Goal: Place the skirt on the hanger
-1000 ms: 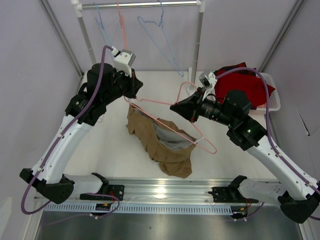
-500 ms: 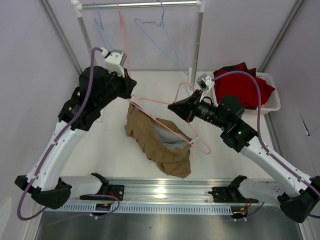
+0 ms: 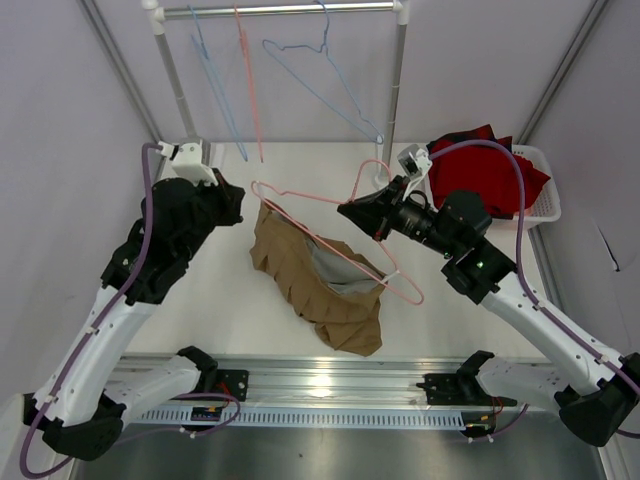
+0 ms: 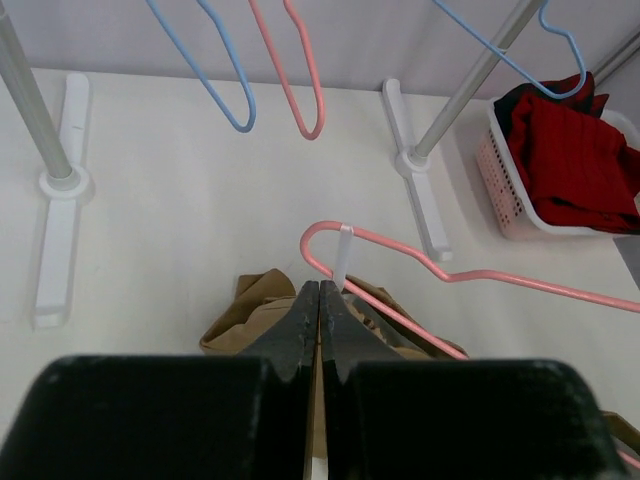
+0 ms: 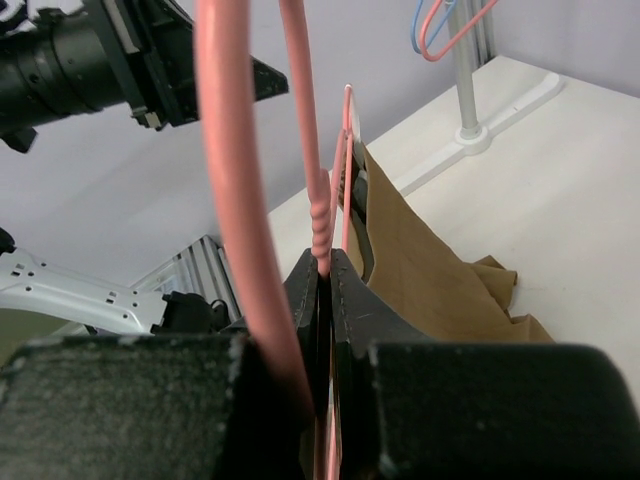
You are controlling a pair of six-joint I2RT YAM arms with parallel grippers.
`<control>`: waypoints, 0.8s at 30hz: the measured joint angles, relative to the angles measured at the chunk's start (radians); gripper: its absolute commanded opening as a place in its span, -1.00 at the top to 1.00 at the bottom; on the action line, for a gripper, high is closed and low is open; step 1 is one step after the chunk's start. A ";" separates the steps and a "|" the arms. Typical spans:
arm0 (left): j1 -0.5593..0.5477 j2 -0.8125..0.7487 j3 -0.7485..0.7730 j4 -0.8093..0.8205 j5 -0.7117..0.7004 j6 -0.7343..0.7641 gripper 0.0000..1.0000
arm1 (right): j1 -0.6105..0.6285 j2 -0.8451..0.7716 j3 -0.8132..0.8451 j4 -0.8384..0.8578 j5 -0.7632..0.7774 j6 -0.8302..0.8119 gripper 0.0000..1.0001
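The salmon-pink hanger [image 3: 330, 240] slants above the middle of the table, its hook [image 3: 368, 172] by my right gripper [image 3: 349, 212]. That gripper is shut on the hanger's wire neck [image 5: 322, 235]. The tan skirt [image 3: 315, 280] droops from under the hanger to the table; one corner rises to a small white clip [image 4: 342, 255] at the hanger's left end [image 4: 318, 232]. My left gripper [image 3: 236, 198] is shut with nothing in it, a short way left of that end. In the left wrist view its tips [image 4: 319, 287] point at the clip and the skirt [image 4: 250, 312].
A clothes rail [image 3: 280, 10] crosses the back with light blue hangers [image 3: 325, 85] and another pink one [image 3: 248, 90]. Its posts [image 3: 395, 90] stand on white feet [image 4: 60, 200]. A white basket [image 3: 546, 205] with red cloth [image 3: 490, 170] sits at the right.
My left arm has drawn back left and toward me, away from the hanger's left end, jaws shut. The hanger's left end swung slightly leftward. The right arm shifted only slightly.
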 measured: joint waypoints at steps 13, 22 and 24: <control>0.145 0.048 -0.126 0.177 0.213 -0.141 1.00 | -0.005 -0.002 0.000 0.007 -0.015 0.013 1.00; 0.162 0.071 -0.158 0.265 0.326 -0.179 1.00 | -0.009 -0.002 0.004 0.006 -0.018 0.013 1.00; 0.163 0.073 -0.166 0.282 0.351 -0.185 1.00 | -0.009 -0.002 0.006 0.006 -0.018 0.013 1.00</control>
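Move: The left hand is empty, its fingers nearly shut; the white clip at the hanger's left end, which pins the skirt's waist, lies about 5 cm ahead of it, 4 cm to its right and 3 cm lower. The skirt's middle hangs roughly 11 cm to its right, 4 cm back and 14 cm below, and the pink rack hanger's lower end is some 13 cm ahead, 3 cm right, about level. From the right hand, gripping the hanger, the clip is around 13 cm left, 7 cm ahead, 3 cm lower. With its fingers practically shut, the left hand goes about 4 cm forward and 3 cm down towards the clip at the hanger's left end, then eases some 3 cm to the right as it slows, bringing the closed fingertips up against the clip. On the way the wrist rolls about 15 degrees, left side dropping, and swings slightly clockwise, while the right hand stays in place and keeps its pinch on the hanger below the hook. ##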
